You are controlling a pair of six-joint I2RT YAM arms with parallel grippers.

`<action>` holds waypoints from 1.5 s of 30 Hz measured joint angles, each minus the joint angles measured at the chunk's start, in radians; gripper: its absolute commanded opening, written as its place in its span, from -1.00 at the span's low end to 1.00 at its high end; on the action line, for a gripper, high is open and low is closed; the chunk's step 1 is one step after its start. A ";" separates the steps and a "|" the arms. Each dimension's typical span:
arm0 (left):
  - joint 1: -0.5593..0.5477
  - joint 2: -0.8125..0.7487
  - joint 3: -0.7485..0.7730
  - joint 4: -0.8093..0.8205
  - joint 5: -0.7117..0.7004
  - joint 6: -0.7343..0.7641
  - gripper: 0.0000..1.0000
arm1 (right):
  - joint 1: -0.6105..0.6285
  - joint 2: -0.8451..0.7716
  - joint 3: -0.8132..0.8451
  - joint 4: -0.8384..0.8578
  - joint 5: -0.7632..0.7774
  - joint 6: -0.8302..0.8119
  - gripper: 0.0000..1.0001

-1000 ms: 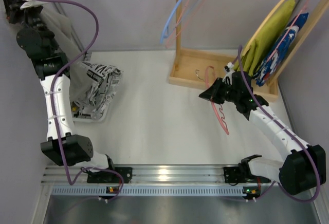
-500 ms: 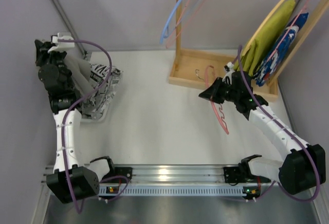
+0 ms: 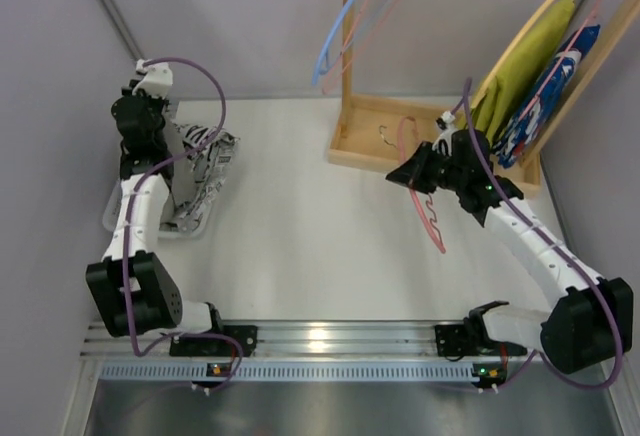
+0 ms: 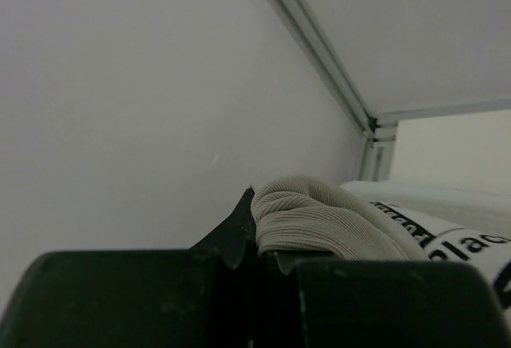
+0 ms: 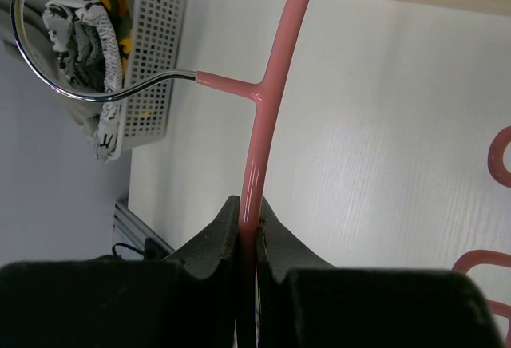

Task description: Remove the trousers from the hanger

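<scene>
The grey-taupe trousers point(image 4: 319, 220) are bunched between the fingers of my left gripper point(image 4: 267, 244), which is shut on them. In the top view this gripper point(image 3: 163, 138) hangs at the far left over the white basket point(image 3: 125, 224). The trousers point(image 3: 186, 184) drape down from it into the basket. The pink hanger point(image 3: 428, 214) is bare and off the trousers, tilted above the table at right. My right gripper point(image 3: 412, 176) is shut on it. The right wrist view shows the jaws of the right gripper point(image 5: 249, 220) pinching the hanger's pink arm point(image 5: 267, 116) below its metal hook point(image 5: 48, 77).
A black-and-white patterned cloth point(image 3: 208, 154) lies in the basket beside the trousers. A wooden rack point(image 3: 349, 76) stands at the back right. On it hang a light blue hanger point(image 3: 340, 31), a yellow-green garment point(image 3: 520, 66) and a blue patterned cloth point(image 3: 545, 106).
My left arm has swung down from high in the far-left corner to the basket, lowering the trousers with it. The right gripper and hanger have stayed almost in place.
</scene>
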 measured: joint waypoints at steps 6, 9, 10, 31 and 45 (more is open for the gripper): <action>-0.072 0.065 -0.002 -0.077 -0.001 -0.103 -1.00 | 0.000 -0.023 0.100 -0.044 0.004 -0.033 -1.00; -0.078 0.078 -0.005 -0.158 -0.006 -0.179 -1.00 | 0.000 -0.055 0.143 -0.063 0.002 -0.034 -1.00; -0.077 0.077 -0.018 -0.182 -0.009 -0.208 -1.00 | 0.000 -0.066 0.155 -0.069 0.001 -0.034 -1.00; -0.077 -0.415 -0.115 -0.431 0.197 -0.455 0.79 | 0.000 -0.106 0.274 -0.076 0.030 0.120 -1.00; -0.122 -0.439 0.172 -0.448 0.785 -0.755 0.81 | -0.001 -0.053 0.337 0.095 0.097 0.283 -1.00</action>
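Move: My left hand holds the grey trousers high over the basket, whose middle is about 30 cm below it, 4 cm back and 6 cm to its right; the black-and-white cloth lies some 28 cm below, 2 cm back and 12 cm to the right. My right hand has the pink hanger; the rack's rail is roughly 20 cm ahead, 8 cm right and 38 cm up, the green cloth about 17 cm ahead, 17 cm right and 15 cm up. I sink my left hand about 16 cm towards the basket, easing right and back, and open the fingers wide as it bottoms out, letting go of the trousers. I then lift it nearly 30 cm clear, swinging back and right while turning clockwise. Meanwhile my closed right hand carries the pink hanger about 20 cm up towards the rail, tilting the fingers upward. ##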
